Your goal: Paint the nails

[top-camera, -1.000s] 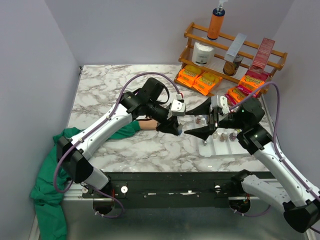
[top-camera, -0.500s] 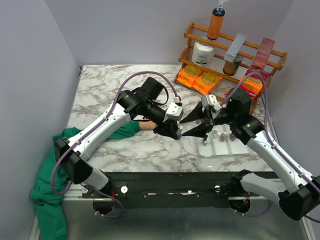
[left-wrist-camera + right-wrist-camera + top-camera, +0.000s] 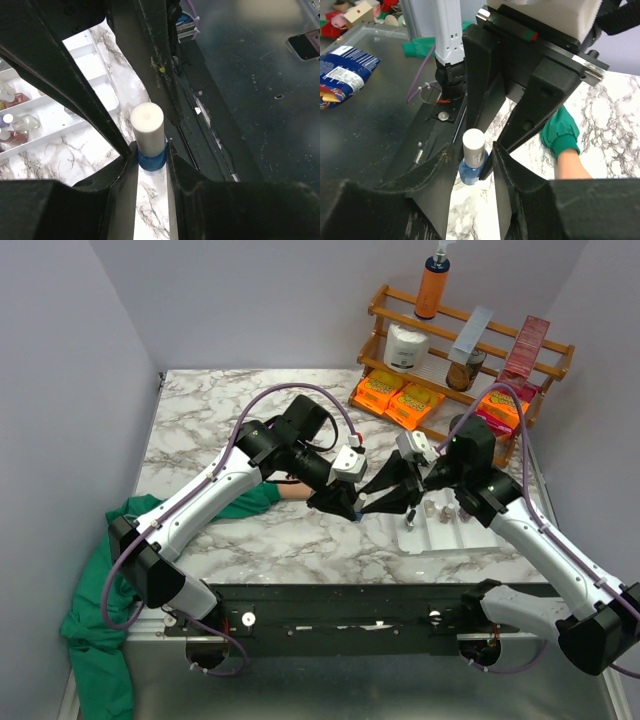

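Observation:
My left gripper (image 3: 350,508) is shut on the blue glass body of a small nail-polish bottle (image 3: 151,157) and holds it high above the marble. The bottle's white cap (image 3: 473,142) stands between the fingers of my right gripper (image 3: 373,502), which is open, with a narrow gap on each side of the cap. The two grippers meet tip to tip at the table's middle. The peach fake hand (image 3: 570,167) with its green sleeve (image 3: 255,498) lies under my left arm. The nails are hidden.
A white tray (image 3: 440,538) with several small bottles sits right of the grippers. At the back right, a wooden rack (image 3: 470,340) holds jars and a pump bottle, with orange packets (image 3: 400,400) in front. Green cloth (image 3: 95,610) hangs over the left front edge.
My right gripper has moved only a little, and its jaws have narrowed round the cap. The left gripper has kept its hold and hardly moved.

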Action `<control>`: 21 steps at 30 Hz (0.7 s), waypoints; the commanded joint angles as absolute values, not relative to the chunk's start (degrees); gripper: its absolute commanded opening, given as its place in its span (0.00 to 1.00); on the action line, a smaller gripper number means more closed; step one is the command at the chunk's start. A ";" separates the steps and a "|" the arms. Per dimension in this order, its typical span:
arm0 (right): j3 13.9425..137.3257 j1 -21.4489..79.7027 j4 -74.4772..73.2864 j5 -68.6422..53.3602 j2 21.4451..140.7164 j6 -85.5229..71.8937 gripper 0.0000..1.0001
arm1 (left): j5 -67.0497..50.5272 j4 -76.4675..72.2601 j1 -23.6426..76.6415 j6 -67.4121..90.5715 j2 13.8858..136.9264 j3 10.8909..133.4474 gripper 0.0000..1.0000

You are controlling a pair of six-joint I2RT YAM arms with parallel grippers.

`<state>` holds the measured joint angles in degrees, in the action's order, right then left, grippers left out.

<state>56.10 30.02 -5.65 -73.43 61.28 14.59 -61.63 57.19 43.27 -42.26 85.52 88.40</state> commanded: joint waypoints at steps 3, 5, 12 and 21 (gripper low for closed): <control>57.22 31.99 -4.04 -72.07 62.58 12.75 0.32 | -64.25 58.10 43.68 -42.72 85.25 89.74 0.00; 56.87 31.99 -3.87 -71.20 62.67 12.57 0.21 | -64.25 57.92 43.68 -42.45 85.08 89.82 0.00; 53.35 31.99 -2.20 -61.98 59.68 9.33 0.07 | -60.23 54.68 43.51 -36.34 84.11 90.00 0.00; 40.43 33.91 13.36 -34.16 49.58 -7.02 0.01 | -46.33 39.12 43.42 -17.85 84.20 89.47 0.00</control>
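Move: The white cap of the blue nail polish bottle, held upright in the left gripper, sits just beyond the right fingertips, about 1 cm to the left and 1 cm lower, and roughly 3 cm straight above the left hand point. From the right hand, the dummy hand's fingers lie some 12 cm ahead, 8 cm to the left and 17 cm below. The tray's black-capped bottle stands about 4 cm ahead, 12 cm to the right and 18 cm below. The right fingers close from either side and pinch the white cap while that hand eases barely 1 cm left and a touch down; the left gripper keeps its hold on the bottle beneath. Then both swing forward together about 3 cm, the right turning some 20 degrees clockwise and the left about 10 degrees counter-clockwise, a twist of cap against bottle. ##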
